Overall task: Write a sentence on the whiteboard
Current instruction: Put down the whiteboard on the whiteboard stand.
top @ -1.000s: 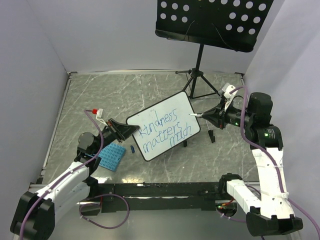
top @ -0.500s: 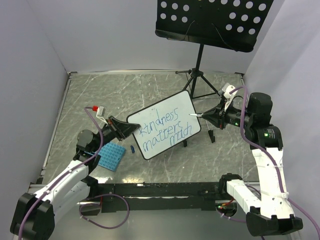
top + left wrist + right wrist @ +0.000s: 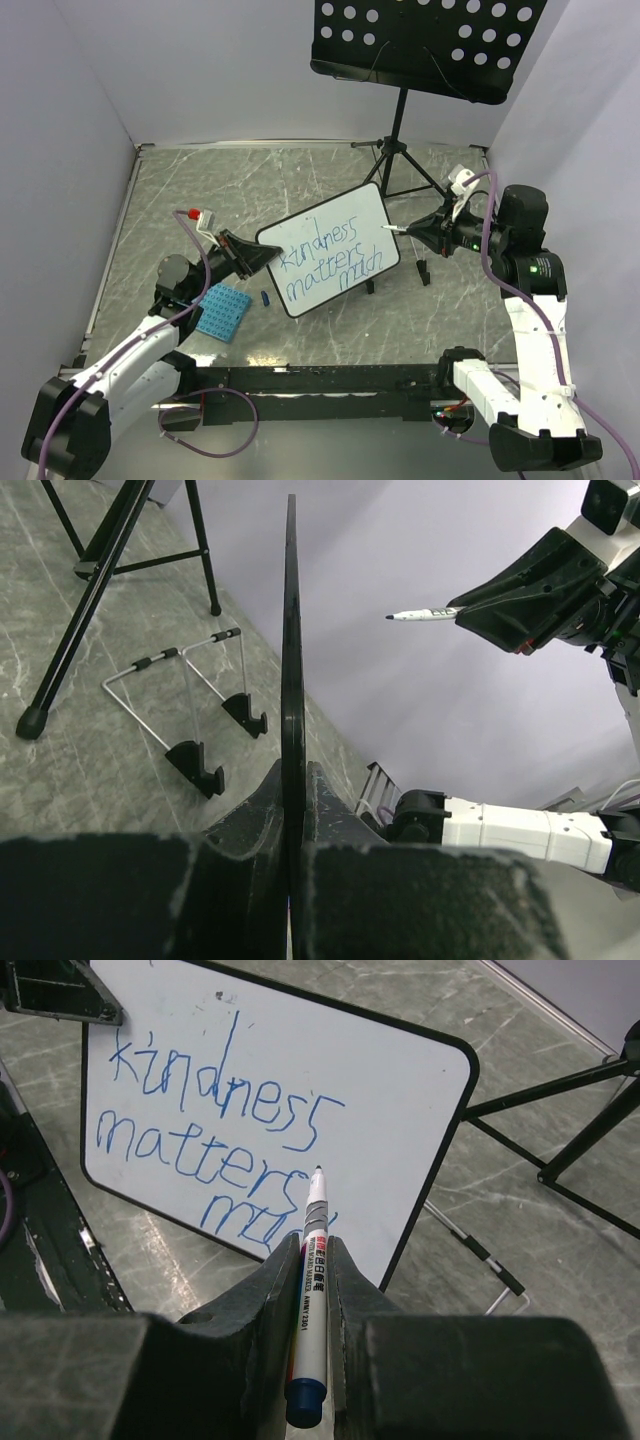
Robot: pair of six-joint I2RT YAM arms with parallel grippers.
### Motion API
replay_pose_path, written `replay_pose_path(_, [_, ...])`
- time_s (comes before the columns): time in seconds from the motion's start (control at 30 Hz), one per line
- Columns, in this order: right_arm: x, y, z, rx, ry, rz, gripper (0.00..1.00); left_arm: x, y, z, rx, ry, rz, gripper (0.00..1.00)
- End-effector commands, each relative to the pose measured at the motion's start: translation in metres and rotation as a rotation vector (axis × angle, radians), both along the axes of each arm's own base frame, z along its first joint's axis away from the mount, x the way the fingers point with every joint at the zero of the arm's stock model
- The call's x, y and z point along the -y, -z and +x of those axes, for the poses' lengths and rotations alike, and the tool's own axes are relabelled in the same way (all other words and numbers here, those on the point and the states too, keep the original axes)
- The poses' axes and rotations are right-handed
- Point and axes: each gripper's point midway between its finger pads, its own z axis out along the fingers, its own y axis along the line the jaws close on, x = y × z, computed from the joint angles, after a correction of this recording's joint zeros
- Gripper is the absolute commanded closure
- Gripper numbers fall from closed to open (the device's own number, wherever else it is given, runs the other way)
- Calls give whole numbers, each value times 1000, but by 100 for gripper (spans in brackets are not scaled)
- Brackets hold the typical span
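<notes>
The whiteboard (image 3: 330,240) is held tilted above the table, and the sentence (image 3: 325,260) in blue script reads roughly "kindness matters much". My left gripper (image 3: 262,258) is shut on the board's left edge; in the left wrist view the board (image 3: 291,650) runs edge-on between the jaws of that gripper (image 3: 292,780). My right gripper (image 3: 425,232) is shut on a white marker (image 3: 398,229), whose tip is just off the board's right edge. In the right wrist view the marker (image 3: 312,1250) sits in the gripper (image 3: 312,1245), its tip over the board (image 3: 390,1090) near the writing (image 3: 220,1130).
A black perforated music-stand tray (image 3: 425,40) on a tripod (image 3: 400,165) stands at the back right. A wire easel stand (image 3: 420,268) lies under the board's right end. A blue studded plate (image 3: 223,313) and a small blue cap (image 3: 265,298) lie near the left arm.
The left arm has shifted the board slightly to the right and up. The right gripper with the marker has hardly moved.
</notes>
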Motion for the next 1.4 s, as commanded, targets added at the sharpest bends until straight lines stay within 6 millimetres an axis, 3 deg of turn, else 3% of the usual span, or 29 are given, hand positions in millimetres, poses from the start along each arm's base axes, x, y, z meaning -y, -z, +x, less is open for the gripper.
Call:
replay_pose_path(0.0, [-1,-8,2,38,-12,15,100,-1,-60,-4,200,6,-71,99])
replay_pose_path(0.4, [4,-8,7,39,7,18,100,1,-59,-2,226,11,-58,99])
replay_pose_path(0.7, [12,-16,10,49,33,42,100,8,-63,19,281,1,-5,99])
replay_pose_path(0.9, [14,-17,8,52,31,56,100,17,-82,26,374,56,-4,99])
replay_pose_path(1.17, [13,-9,7,42,13,69,100,-21,-85,32,413,-82,132,99])
replay_pose_path(1.37, [12,-7,7,40,-4,85,100,-51,-99,48,463,-156,224,99])
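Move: The left hand holds the whiteboard by its left edge. The whiteboard stand, partly hidden under the board, lies about 27 cm to this hand's right, 6 cm ahead and 24 cm below. A small blue cap lies 4 cm left and 3 cm back, the blue tray 15 cm left and 7 cm back, both some 25 cm below. From the right hand, still holding the marker, the stand is about 5 cm ahead and 30 cm below, not off to either side. Forward first, easing slightly right, the left hand then swings back about 5 cm to the left and climbs some 5 cm, carrying the gripped whiteboard up and away from the stand. The wrist rolls about 20 degrees around the fingers' line, far edge up and near edge down, with the grip kept. The right hand, keeping the marker, draws a bare 2 cm to the right. ##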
